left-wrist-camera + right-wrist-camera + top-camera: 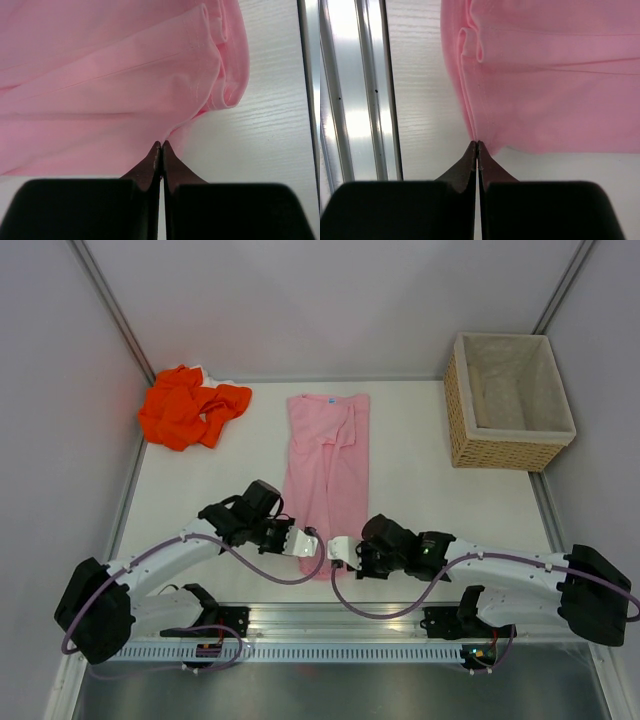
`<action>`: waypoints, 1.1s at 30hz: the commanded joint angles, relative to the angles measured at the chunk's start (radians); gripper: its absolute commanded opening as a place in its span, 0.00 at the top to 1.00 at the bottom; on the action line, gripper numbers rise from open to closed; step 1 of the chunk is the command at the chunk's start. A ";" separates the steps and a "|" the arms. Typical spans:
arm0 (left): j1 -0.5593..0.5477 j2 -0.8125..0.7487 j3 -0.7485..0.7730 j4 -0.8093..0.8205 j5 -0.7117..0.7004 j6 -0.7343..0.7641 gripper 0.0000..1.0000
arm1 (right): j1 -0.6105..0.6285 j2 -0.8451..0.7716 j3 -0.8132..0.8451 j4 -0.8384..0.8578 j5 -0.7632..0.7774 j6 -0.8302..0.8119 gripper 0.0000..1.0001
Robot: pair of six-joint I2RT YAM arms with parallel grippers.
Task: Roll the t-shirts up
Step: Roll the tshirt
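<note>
The pale pink t-shirt (328, 460) lies folded into a long narrow strip down the middle of the table, with its near end between my two grippers. My left gripper (308, 543) is shut, its tips pinching the near left hem of the pink cloth (125, 75). My right gripper (336, 550) is shut, its tips pinching the near right corner of the pink cloth (545, 75). The two grippers face each other, close together, low at the table. The bright orange t-shirt (190, 407) lies crumpled at the back left, far from both grippers.
A woven wicker basket (500, 452) with pale lining stands at the back right. Grey walls close in the table on both sides and at the back. A metal rail (350, 100) runs along the near table edge, just on the near side of the grippers.
</note>
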 commanded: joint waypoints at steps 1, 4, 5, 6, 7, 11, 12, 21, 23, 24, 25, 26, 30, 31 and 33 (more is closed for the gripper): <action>0.023 0.012 0.056 -0.036 0.070 -0.185 0.98 | -0.056 -0.033 0.042 0.020 -0.086 0.039 1.00; 0.084 0.031 0.079 -0.041 0.097 -0.252 0.98 | -0.125 -0.015 0.059 0.037 -0.129 0.066 1.00; 0.100 0.040 0.084 -0.039 0.103 -0.277 0.98 | -0.159 -0.006 0.067 0.042 -0.141 0.083 1.00; 0.113 0.049 0.095 -0.039 0.111 -0.293 0.98 | -0.174 0.007 0.070 0.048 -0.147 0.088 1.00; 0.142 0.055 0.098 -0.036 0.125 -0.310 0.98 | -0.186 0.036 0.073 0.057 -0.149 0.094 1.00; 0.204 0.090 0.098 0.001 0.125 -0.402 0.98 | -0.235 0.114 0.119 0.057 -0.140 0.125 1.00; 0.215 0.097 0.095 0.008 0.116 -0.411 0.98 | -0.246 0.126 0.124 0.063 -0.138 0.138 1.00; 0.258 0.144 0.064 0.162 0.015 -0.485 0.98 | -0.403 0.270 0.229 0.054 -0.186 0.220 1.00; 0.258 0.158 0.057 0.197 -0.027 -0.503 0.98 | -0.416 0.290 0.245 0.033 -0.195 0.215 1.00; 0.258 0.161 0.049 0.215 -0.051 -0.514 0.98 | -0.426 0.309 0.257 0.024 -0.197 0.214 1.00; 0.258 0.163 0.034 0.229 -0.073 -0.512 0.98 | -0.432 0.321 0.263 0.013 -0.198 0.218 1.00; 0.259 0.167 0.026 0.257 -0.109 -0.508 0.98 | -0.440 0.339 0.268 0.005 -0.200 0.226 1.00; 0.259 0.180 0.001 0.303 -0.151 -0.496 0.98 | -0.490 0.376 0.282 0.013 -0.224 0.249 1.00; 0.259 0.183 0.001 0.311 -0.151 -0.497 0.98 | -0.495 0.382 0.283 0.017 -0.227 0.258 1.00; 0.259 0.192 0.003 0.324 -0.150 -0.497 0.98 | -0.501 0.402 0.292 0.031 -0.226 0.267 1.00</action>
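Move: I already hold the two near corners of the pink t-shirt strip, a few centimetres above the table. The spot on the strip where the hem will lie is about 8 cm ahead and 5 cm left of my left hand, and some 12 cm ahead and 2 cm right of my right, 3 to 4 cm lower. The strip's far end lies roughly 35 cm ahead and 6 cm right of my left hand. The orange shirt is about 33 cm ahead and 24 cm left of that hand. Keeping both grippers shut on the hem corners, I carry the hem forward over the strip, about 12 cm with my right hand and some 7.5 cm with my left, first rising slightly, then sinking towards the cloth. My left hand also spreads about 4 cm to the left. I swing the left wrist counter-clockwise and the right one clockwise, about 30 degrees or more each. ##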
